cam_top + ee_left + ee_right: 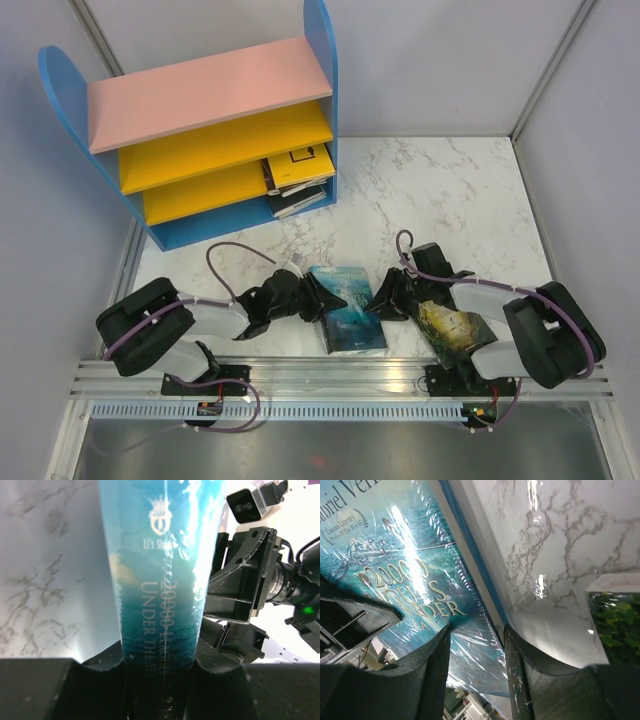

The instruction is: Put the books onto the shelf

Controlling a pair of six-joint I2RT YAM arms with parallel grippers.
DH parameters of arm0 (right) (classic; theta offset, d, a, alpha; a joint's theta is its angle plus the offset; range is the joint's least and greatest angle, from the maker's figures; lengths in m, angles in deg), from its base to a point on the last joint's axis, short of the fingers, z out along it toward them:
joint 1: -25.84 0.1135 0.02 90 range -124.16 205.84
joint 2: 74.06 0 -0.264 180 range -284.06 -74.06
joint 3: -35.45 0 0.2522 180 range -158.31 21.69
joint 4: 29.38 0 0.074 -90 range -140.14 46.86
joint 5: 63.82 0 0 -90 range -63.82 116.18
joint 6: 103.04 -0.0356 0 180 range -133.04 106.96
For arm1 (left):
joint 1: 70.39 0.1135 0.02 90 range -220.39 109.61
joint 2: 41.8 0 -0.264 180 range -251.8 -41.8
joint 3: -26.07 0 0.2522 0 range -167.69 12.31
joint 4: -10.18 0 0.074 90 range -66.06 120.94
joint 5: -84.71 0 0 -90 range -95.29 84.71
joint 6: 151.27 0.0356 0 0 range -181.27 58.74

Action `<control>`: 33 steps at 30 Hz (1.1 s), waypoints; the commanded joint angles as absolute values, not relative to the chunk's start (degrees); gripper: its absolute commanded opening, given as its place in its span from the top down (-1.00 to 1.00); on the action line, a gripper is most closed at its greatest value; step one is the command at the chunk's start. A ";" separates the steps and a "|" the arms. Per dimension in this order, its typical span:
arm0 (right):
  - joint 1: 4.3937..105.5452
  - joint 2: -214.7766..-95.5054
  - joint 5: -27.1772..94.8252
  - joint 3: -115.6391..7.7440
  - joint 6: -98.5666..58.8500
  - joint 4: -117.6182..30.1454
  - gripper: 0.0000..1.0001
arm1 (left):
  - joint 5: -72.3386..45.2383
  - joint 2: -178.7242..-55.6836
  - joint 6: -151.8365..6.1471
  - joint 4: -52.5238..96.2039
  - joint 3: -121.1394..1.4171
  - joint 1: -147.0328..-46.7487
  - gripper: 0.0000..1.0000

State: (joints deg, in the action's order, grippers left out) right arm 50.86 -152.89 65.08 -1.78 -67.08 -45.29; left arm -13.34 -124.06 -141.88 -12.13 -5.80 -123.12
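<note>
A teal book [352,312] in glossy wrap lies on the marble table between both arms. My left gripper [322,300] is shut on its spine; in the left wrist view the spine [160,580] runs up from between the jaws [159,665]. My right gripper [383,300] is at the book's opposite edge. There its fingers stand apart, open, around a corner of the cover [395,570], with the gripper [476,665] straddling that edge. The shelf [210,95] stands at the back left and holds a dark book [298,200] on its lowest board and a yellow book on the board above.
A green-gold book [455,330] lies under my right arm near the front edge; its corner [615,625] shows in the right wrist view. Grey walls close in the table on three sides. The right arm's wrist camera [250,575] sits close beside the teal book.
</note>
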 commanded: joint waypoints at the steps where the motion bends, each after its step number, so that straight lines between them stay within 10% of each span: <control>1: 52.30 -150.18 66.61 -8.79 -70.53 -41.02 0.03 | -20.94 -123.19 -141.77 -19.16 -14.13 -124.88 0.95; 8: 51.68 -139.11 62.04 -18.56 -69.81 -56.50 -0.95 | -14.96 -110.10 -135.88 8.30 -21.71 -120.68 0.95; 33: 51.59 -131.80 65.64 -14.08 -87.75 -44.90 -0.96 | -9.68 -86.27 -147.57 8.91 -18.98 -106.07 0.95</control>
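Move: At the shelf, the yellow-topped book stack lies about 30 cm ahead of the left hand, 6 cm to its left and 12 cm higher; the lower books are some 27 cm ahead and 7 cm left, level in height. Left fingers already grip the blue book's spine, its middle 6 cm to their right and level ahead. For the right hand that middle is 7 cm left and level; the green-and-yellow book lies 19 cm right, 3 cm back, slightly below. Raising the blue book by its spine about 17 cm, the left hand keeps its grip and carries the book towards the shelf, 7 cm forward and 8 cm left, turning it some 20 degrees counter-clockwise. The right hand opens wide early in the rise, letting go of the opposite edge, yet climbs about as high and 5 cm forward, its fingers tipping up. ##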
